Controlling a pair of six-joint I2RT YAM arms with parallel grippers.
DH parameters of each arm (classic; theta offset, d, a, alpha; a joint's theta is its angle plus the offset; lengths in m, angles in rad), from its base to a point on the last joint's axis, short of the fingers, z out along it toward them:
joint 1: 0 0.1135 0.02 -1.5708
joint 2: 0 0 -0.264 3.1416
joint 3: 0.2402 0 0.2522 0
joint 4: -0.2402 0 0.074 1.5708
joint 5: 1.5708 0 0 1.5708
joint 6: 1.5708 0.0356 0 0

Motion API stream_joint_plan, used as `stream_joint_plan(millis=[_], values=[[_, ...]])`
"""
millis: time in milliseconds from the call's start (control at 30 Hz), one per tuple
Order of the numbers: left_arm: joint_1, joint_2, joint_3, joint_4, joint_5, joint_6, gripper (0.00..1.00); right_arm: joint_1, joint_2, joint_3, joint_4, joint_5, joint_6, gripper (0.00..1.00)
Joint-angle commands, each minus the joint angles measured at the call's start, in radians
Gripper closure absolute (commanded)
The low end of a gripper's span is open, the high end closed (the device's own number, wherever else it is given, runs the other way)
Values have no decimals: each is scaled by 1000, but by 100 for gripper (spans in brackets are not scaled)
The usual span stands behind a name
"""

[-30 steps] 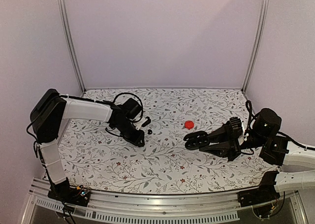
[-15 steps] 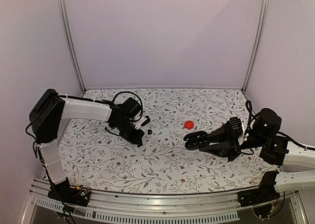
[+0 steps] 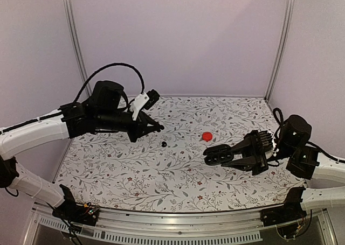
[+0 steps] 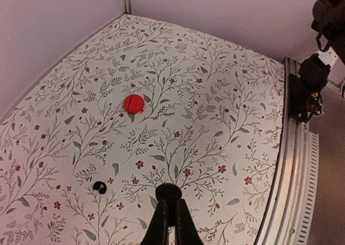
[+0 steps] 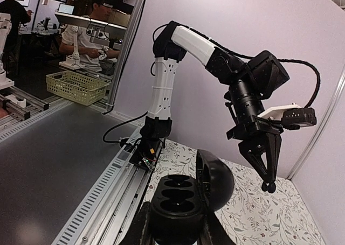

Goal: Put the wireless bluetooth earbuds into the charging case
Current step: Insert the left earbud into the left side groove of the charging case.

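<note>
My left gripper (image 3: 159, 128) hangs above the table's left-middle, shut on one small black earbud (image 4: 168, 193) pinched at its tips. The right wrist view shows the same gripper (image 5: 268, 186) pointing down with the bud at its end. A second earbud (image 3: 163, 144) lies on the floral table just below it, at the lower left of the left wrist view (image 4: 99, 187). My right gripper (image 3: 229, 158) is shut on the charging case (image 3: 214, 155), held above the table right of centre. The case (image 5: 182, 202) is open, its lid swung up, and its sockets are empty.
A flat red disc (image 3: 206, 136) lies on the table between the two grippers, also in the left wrist view (image 4: 133, 103). Purple walls enclose the back and sides. A metal rail (image 3: 172, 223) runs along the near edge.
My left gripper shut on one earbud and lifted it off the table, the arm swinging up and back. The other earbud stayed put. The right gripper with the case barely moved.
</note>
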Motion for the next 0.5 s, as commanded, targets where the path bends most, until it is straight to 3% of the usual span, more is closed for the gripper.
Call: stream_joint_plan(millis=[0,167,467], values=[[-86,-134,-59,103,67,91,100,14,6,51,-29,-30,-86,100],[-185,-227,-41,82,73,141,100,15,18,67,-58,-17,-106,100],[-375,-184,111,-28,6,183,100,15,54,51,-26,63,7,100]])
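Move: The charging case, open in the right fingers, has its middle about 2 cm left of the right hand and level with it. From the left hand, which already grips the left earbud, the case lies some 17 cm back, 12 cm to the right and 8 cm higher. The other earbud lies on the table about 12 cm ahead of the left hand and 21 cm below; the red piece is roughly 16 cm ahead, 16 cm right and 20 cm below. The left earbud, still pinched in the shut left fingertips, is carried back about 13 cm and up some 10 cm, drifting slightly right, through the air towards the open case. On the way the left wrist swings clockwise about 25 degrees and the fingertips lift towards level. The right hand keeps hold of the case, almost still. ##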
